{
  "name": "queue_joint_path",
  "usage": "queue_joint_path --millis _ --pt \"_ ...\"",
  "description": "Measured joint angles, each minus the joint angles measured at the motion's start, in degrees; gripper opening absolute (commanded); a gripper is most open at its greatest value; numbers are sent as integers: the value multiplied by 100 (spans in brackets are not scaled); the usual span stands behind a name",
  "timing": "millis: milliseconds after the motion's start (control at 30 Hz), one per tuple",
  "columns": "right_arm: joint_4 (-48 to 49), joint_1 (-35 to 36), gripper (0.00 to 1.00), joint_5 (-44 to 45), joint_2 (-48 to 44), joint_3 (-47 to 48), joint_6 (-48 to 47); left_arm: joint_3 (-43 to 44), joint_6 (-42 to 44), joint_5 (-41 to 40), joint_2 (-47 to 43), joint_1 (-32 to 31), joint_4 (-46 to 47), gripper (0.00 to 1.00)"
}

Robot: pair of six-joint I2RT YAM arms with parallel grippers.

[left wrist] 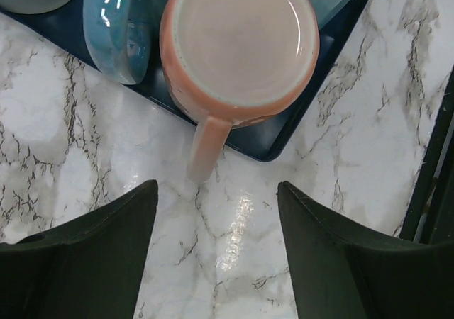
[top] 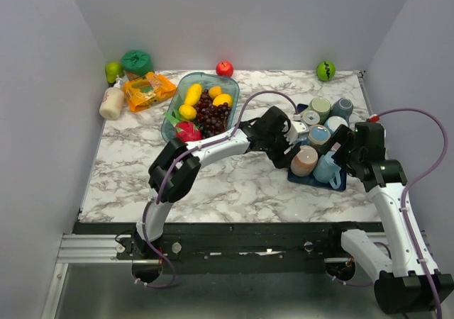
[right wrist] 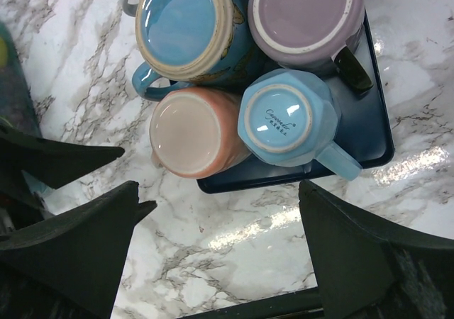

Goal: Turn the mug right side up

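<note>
Several mugs stand upside down on a dark blue tray (top: 312,179). At its near left corner is a pink mug (top: 304,161) (left wrist: 237,42) (right wrist: 191,131), bottom up, whose handle (left wrist: 206,149) sticks out over the tray's edge toward my left gripper (left wrist: 216,191) (top: 287,152). That gripper is open just short of the handle's end, with only marble between its fingers. My right gripper (right wrist: 218,190) (top: 347,156) hangs open above the tray's near edge, holding nothing. A light blue mug (right wrist: 284,120) touches the pink one.
More inverted mugs fill the tray, among them a blue one with a cream rim (right wrist: 181,25) and a purple one (right wrist: 301,10). A fruit bowl (top: 202,106), an orange packet (top: 147,91), a white bottle (top: 112,103), a red apple (top: 224,69) and a green ball (top: 325,70) sit farther back.
</note>
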Motion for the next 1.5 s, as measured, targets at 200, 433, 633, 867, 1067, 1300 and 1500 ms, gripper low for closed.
queue_joint_path --millis 200,433,633,867,1067,1300,1500 --pt "-13 0 100 0 70 85 -83 293 186 -173 365 -138 -114 63" --pt "-20 0 100 -37 66 107 -157 732 328 -422 798 -199 -111 54" --pt "-22 0 100 -46 -28 107 -168 859 562 -730 946 -282 -146 35" --pt "-35 0 100 -46 -81 107 -166 951 831 -927 957 -411 -251 1" --pt "-173 0 100 -46 -105 107 -179 1019 852 -1084 977 -485 -297 0" --pt "-177 0 100 -181 -149 131 -186 874 745 -1086 844 -494 -302 0" --pt "-251 0 99 -564 -133 520 -297 271 254 -1062 140 -492 -304 0"
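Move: The upside-down orange mug sits about 9 cm to the left hand's right, 2 cm ahead and 5 cm lower, its handle reaching back towards the open fingers. From that mug, the blue-brown mug stands some 5 cm farther right and 8 cm farther out; the light blue mug stands about 9 cm right and 2 cm nearer the base. From the right hand, the orange mug is roughly 5 cm ahead, 5 cm left and 12 cm below. The left hand sinks about 4 cm while easing some 3 cm to its right and slightly forward, tilting a little over 10 degrees as its half-open fingers close and pinch the handle of the orange mug from either side. After a short hold it keeps that grip and lifts about 3 cm, drawing some 2 cm back and 2 cm left, away from the light blue mug, while the right hand, still wide open, rises about 3.5 cm above the mugs and drifts a little left. ##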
